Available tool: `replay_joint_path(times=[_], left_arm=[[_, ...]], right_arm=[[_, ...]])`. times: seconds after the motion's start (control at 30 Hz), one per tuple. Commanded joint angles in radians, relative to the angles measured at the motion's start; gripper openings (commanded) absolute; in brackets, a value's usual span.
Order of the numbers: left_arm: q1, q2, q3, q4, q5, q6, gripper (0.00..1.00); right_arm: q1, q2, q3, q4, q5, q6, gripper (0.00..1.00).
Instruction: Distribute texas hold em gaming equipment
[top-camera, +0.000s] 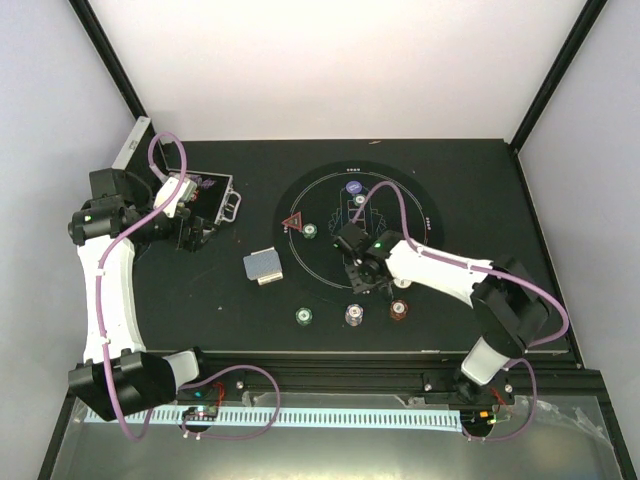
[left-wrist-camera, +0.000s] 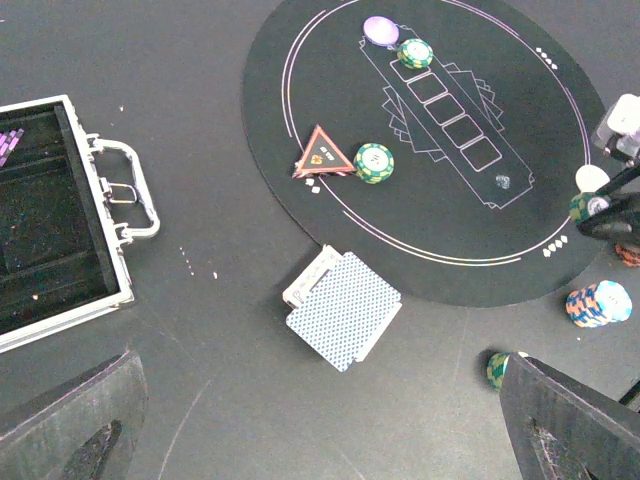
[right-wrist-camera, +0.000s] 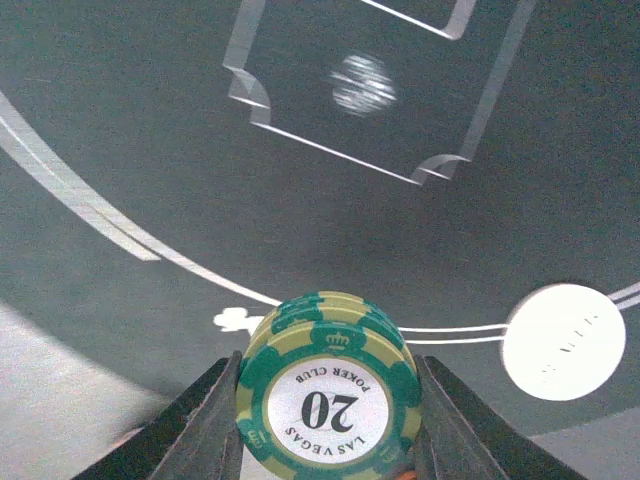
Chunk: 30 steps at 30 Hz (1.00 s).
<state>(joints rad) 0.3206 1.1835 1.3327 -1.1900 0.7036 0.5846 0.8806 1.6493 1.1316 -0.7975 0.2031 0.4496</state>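
My right gripper (top-camera: 358, 272) is shut on a small stack of green poker chips (right-wrist-camera: 328, 400), held over the near rim of the round black mat (right-wrist-camera: 150, 120), with a white disc (right-wrist-camera: 563, 342) just to its right. The grey-blue card deck (top-camera: 264, 266) (left-wrist-camera: 343, 308) lies left of the mat. A red triangle marker (left-wrist-camera: 322, 153) and a green chip (left-wrist-camera: 374, 163) sit on the mat's left side. A pale disc (left-wrist-camera: 380, 30) and another green chip (left-wrist-camera: 414, 53) lie at its far side. My left gripper (left-wrist-camera: 320, 440) hangs open and empty, up between the case and the deck.
The silver metal case (top-camera: 215, 195) (left-wrist-camera: 60, 220) stands open at the back left. Green (top-camera: 304, 316), white (top-camera: 354, 315) and brown-red (top-camera: 398, 310) chip stacks stand in a row in front of the mat (top-camera: 420, 200).
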Motion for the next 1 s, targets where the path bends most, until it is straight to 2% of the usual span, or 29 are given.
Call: replay_joint_path(times=[0.0,0.13,0.37,0.6,0.83,0.9,0.93,0.97], left_arm=[[0.008,-0.015,0.041,-0.027,0.022,0.017,0.99],[0.008,-0.01,0.045,-0.027,0.02,0.017,0.99],[0.008,-0.009,0.049,-0.028,0.017,0.025,0.99],[0.008,-0.005,0.051,-0.028,0.017,0.027,0.99],[0.009,0.0,0.049,-0.026,0.018,0.029,0.99],[0.008,0.002,0.048,-0.026,0.018,0.029,0.99],[0.008,0.003,0.048,-0.028,0.018,0.03,0.99],[0.009,0.004,0.049,-0.031,0.019,0.032,0.99]], right_arm=[[-0.1,-0.039,-0.066,0.057,0.013,-0.047,0.16],[-0.187,-0.01,-0.098,0.109,0.006,-0.073,0.16],[-0.259,0.072,-0.087,0.164,-0.007,-0.1,0.16],[-0.289,0.148,-0.07,0.201,-0.037,-0.111,0.16],[-0.306,0.151,-0.081,0.211,-0.044,-0.112,0.18],[-0.311,0.152,-0.079,0.202,-0.043,-0.115,0.21],[-0.311,0.15,-0.079,0.196,-0.044,-0.117,0.26],[-0.313,0.148,-0.078,0.19,-0.043,-0.117,0.35]])
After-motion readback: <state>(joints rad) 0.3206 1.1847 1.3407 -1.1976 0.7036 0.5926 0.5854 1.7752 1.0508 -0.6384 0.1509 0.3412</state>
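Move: The right hand already holds a small stack of green chips some 7 cm above the mat; the spot they go to is about 6 cm ahead of it and 7 cm to its right. The white disc lies 4 cm back from that spot, roughly 2 cm ahead and 8 cm right of the hand. Of the stacks nearer the base, the brown one is about 8 cm back and 8 cm right, the white one 8 cm back and 2 cm left. From the idle left hand the spot lies around 42 cm right, 3 cm ahead and 26 cm down. The right hand carries its pinched green chips quickly to the right and then mostly forward and down, about 7 cm right and 6 cm forward in all, sinking nearly 6 cm and turning some 10 degrees clockwise, to the free bit of mat just beyond the white disc and outside the card layout's near right corner. There it stops low with the fingers pointing down, keeping its grip on the chips as they seem to rest on the mat. ##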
